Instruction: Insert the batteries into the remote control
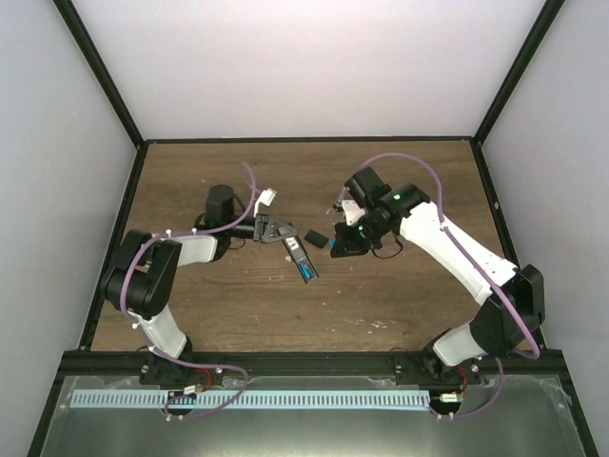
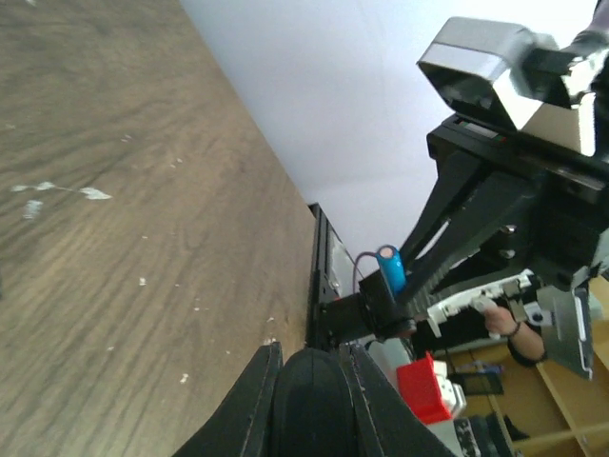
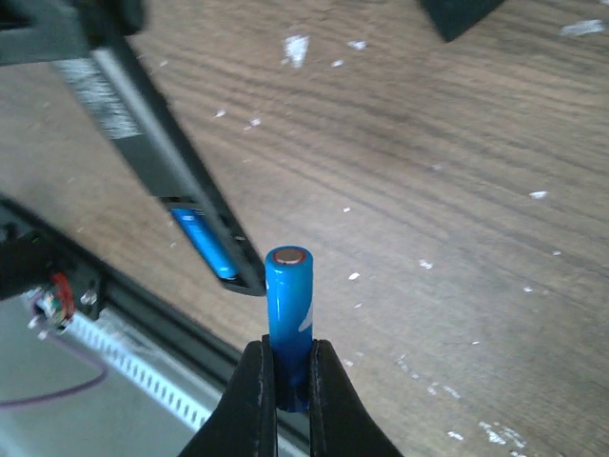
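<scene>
My left gripper (image 1: pixel 278 231) is shut on one end of the remote control (image 1: pixel 303 261), a slim black bar held well above the table and pointing toward the near right. In the left wrist view the remote's black end (image 2: pixel 309 405) fills the gap between the fingers. Its open compartment holds one blue battery (image 3: pixel 202 241). My right gripper (image 3: pixel 289 376) is shut on the lower end of a second blue battery (image 3: pixel 289 295), which stands upright with its metal cap showing. That battery (image 2: pixel 391 269) hangs close beside the remote's free end, not touching it.
A small black flat piece (image 1: pixel 314 236) lies on the wooden table (image 1: pixel 400 305) between the two grippers; it also shows as the black piece (image 3: pixel 459 13) at the top of the right wrist view. White flecks dot the wood. A black rail (image 1: pixel 304 357) runs along the near edge.
</scene>
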`<state>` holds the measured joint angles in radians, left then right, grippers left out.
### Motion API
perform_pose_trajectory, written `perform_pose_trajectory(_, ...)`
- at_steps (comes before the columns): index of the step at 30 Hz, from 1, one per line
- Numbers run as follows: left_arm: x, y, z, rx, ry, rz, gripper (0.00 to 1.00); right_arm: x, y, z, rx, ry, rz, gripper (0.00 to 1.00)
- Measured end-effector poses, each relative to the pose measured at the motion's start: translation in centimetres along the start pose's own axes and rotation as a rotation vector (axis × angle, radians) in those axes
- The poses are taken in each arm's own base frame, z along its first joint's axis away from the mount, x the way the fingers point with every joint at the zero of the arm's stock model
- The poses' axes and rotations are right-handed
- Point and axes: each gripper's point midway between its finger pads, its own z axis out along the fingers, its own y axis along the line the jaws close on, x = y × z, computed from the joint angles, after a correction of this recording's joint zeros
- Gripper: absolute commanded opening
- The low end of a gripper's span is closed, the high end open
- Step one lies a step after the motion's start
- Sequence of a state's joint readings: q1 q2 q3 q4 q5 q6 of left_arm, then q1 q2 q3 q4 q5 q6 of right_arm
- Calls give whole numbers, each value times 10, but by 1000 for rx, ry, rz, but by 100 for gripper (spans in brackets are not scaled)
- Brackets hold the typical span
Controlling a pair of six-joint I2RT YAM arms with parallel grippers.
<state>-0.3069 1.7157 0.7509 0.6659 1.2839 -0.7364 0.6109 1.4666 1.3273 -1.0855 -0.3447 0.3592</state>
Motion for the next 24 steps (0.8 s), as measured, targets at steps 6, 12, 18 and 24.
perform_pose_trajectory(6, 6, -10, 16, 47, 56, 1, 0, 13, 30, -9, -87, 67, -66, 1)
perform_pose_trajectory(12, 3, -6, 21, 35, 58, -68, 0, 28, 44, 7, -103, 150, -109, 1)
perform_pose_trajectory(18, -10, -6, 24, 6, 58, -116, 0, 31, 47, 11, -102, 164, -118, 1)
perform_pose_trajectory(24, -10, -7, 29, -23, 91, -147, 0, 32, 45, 17, -93, 186, -110, 2)
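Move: The remote control's battery compartment, with one battery already in it, lies about 6 cm below the right hand, 7 cm to its left and 4 cm back. The left fingers grip the remote's other end, roughly 11 cm left of the right hand and 5 cm farther out, level in height. The loose cover is on the table, some 12 cm ahead, 4 cm left and 17 cm below. From the left hand, the compartment is about 4 cm right, 9 cm back and 6 cm below. Still pinching the second battery, the right hand brings its free tip to the compartment's open end, though touch can't be made out: about 4 cm each back and left, rising slightly then sinking, turning some 10 degrees counter-clockwise, nearly still after halfway. The left hand keeps its hold on the remote, shifts about 3 cm right towards the battery and tilts so its back side rises, some 10 degrees. ##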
